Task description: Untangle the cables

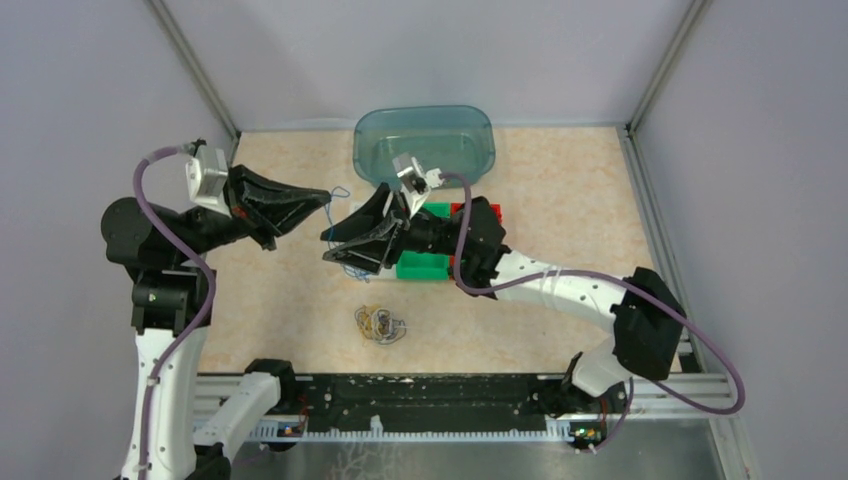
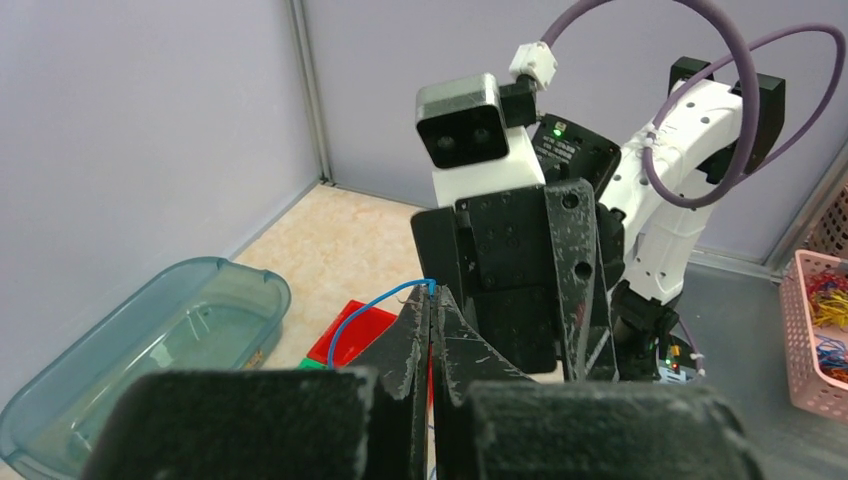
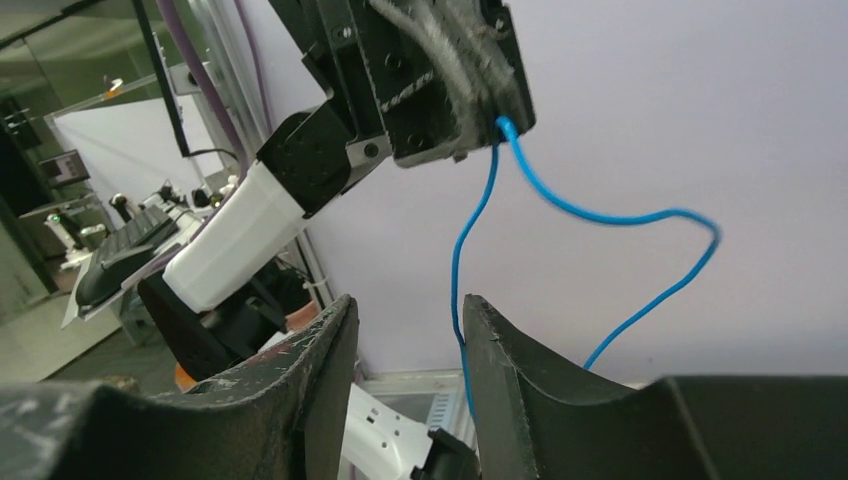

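Observation:
A thin blue cable is pinched at the tips of my left gripper, which is shut on it and held above the table. From the left gripper the blue cable hangs in a loop. One strand of it runs down between the fingers of my right gripper, lying against the inner face of the right finger. That gripper is open. In the top view the left gripper and right gripper face each other, with the blue cable between them. A small tangle of cables lies on the table in front.
A teal bin stands at the back of the table. A green bin and a red bin sit under the right arm. A pink basket of coloured wires stands off the table. Metal frame posts line the table's edges.

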{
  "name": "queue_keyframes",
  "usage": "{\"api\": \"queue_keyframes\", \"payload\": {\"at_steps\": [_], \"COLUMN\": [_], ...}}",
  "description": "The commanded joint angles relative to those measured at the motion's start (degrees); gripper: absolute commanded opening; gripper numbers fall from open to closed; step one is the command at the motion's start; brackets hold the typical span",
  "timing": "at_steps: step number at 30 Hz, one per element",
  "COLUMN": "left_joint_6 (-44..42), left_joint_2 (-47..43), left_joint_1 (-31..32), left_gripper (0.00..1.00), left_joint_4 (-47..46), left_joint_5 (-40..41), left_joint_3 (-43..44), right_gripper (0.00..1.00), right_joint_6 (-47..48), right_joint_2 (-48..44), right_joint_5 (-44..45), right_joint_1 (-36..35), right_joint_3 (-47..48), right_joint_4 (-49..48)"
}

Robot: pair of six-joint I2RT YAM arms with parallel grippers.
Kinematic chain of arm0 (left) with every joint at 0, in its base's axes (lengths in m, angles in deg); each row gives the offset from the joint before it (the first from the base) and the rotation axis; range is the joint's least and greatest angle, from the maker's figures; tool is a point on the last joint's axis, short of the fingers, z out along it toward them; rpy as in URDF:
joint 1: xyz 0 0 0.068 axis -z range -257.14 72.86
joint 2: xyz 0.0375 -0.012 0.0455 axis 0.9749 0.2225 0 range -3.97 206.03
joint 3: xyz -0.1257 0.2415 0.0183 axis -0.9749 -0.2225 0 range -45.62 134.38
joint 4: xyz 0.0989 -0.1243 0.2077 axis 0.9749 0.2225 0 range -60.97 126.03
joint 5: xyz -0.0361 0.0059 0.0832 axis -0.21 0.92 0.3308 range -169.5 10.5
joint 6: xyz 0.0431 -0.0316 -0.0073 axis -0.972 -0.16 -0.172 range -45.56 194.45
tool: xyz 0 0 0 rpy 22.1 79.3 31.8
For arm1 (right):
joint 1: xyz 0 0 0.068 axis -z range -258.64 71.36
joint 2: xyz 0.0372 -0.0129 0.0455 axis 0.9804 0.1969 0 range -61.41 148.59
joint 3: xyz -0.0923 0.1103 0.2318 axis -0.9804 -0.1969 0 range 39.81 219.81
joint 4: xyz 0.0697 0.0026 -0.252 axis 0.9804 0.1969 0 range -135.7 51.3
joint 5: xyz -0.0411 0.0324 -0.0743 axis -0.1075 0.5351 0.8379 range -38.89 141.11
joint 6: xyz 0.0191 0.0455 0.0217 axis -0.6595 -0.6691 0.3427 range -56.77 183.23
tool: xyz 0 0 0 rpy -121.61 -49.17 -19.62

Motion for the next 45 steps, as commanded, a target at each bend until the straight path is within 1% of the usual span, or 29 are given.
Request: {"api": "queue_keyframes", "payload": {"at_steps": [1, 5, 11, 17, 22, 26, 30, 33, 37, 40, 45], "left_joint_6": [-1.02, -1.37, -3.87, -6.66, -7.58, -9.23, -11.09, -12.91, -14.50, -15.30, -16.24], "left_joint_2": [0.03, 0.33, 0.29, 1.29, 2.62, 3.29, 3.41, 4.32, 5.67, 6.47, 7.45], "left_joint_1": [-0.07, -0.09, -0.08, -0.05, -0.03, -0.09, -0.05, -0.09, -0.09, -0.05, -0.09], "left_gripper": [0.00, 0.00, 0.00, 0.00, 0.00, 0.00, 0.00, 0.00, 0.00, 0.00, 0.00], "left_joint_4": [-2.28, -2.72, -2.93, -5.48, -7.31, -7.84, -9.08, -9.74, -10.22, -10.22, -10.43], "left_joint_5": [2.58, 3.62, 6.11, 11.10, 14.11, 15.80, 17.80, 20.12, 23.50, 23.65, 23.41], "left_joint_3": [-0.16, 0.31, 1.36, 3.94, 6.79, 8.36, 9.38, 10.94, 13.56, 15.32, 17.22], "right_gripper": [0.42, 0.38, 0.27, 0.25, 0.20, 0.14, 0.14, 0.13, 0.09, 0.06, 0.05], "right_joint_6": [-0.49, -0.68, -1.34, -1.43, -2.68, -2.95, -2.91, -2.60, -1.16, -0.43, 2.09], "right_joint_2": [1.69, 3.29, 5.18, 5.18, 5.56, 5.72, 5.81, 5.44, 5.41, 5.85, 5.42], "right_joint_5": [-0.64, 0.08, 0.76, 2.76, 3.37, 4.03, 4.74, 6.84, 8.05, 8.53, 10.00], "right_joint_1": [-1.85, -2.70, -3.72, -4.38, -4.59, -5.03, -5.61, -5.65, -5.71, -5.66, -5.62], "right_joint_3": [2.39, 2.36, 0.67, -4.82, -7.82, -9.36, -11.66, -14.41, -15.75, -16.20, -17.10], "right_joint_4": [-3.01, -3.03, -3.32, -4.32, -6.00, -6.15, -6.15, -7.04, -5.61, -4.39, -1.17]}}
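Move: A strand of the blue cable hangs from the left hand's shut fingertips and passes between or just beyond the right hand's half-open fingers, about 1 cm ahead and 1 cm left of that hand. From the left hand this strand is roughly 5 cm back, level sideways and 5 cm down. From the right hand, the yellow-white bundle lies some 10 cm ahead and 5 right, the white tray about 32 ahead and 1 right, both roughly 42 cm below. The right hand eases about 3 cm left onto the hanging blue strand while its fingers close from half open to nearly shut, pinching a bend of the cable and drawing it down some 16 cm, fingertips tipping down from their upward slant. The left hand keeps its pinch on the blue cable and pulls the other way, rising about 13 cm with a smaller drift forward and left, rolling and swinging counter-clockwise by some 25 degrees. ##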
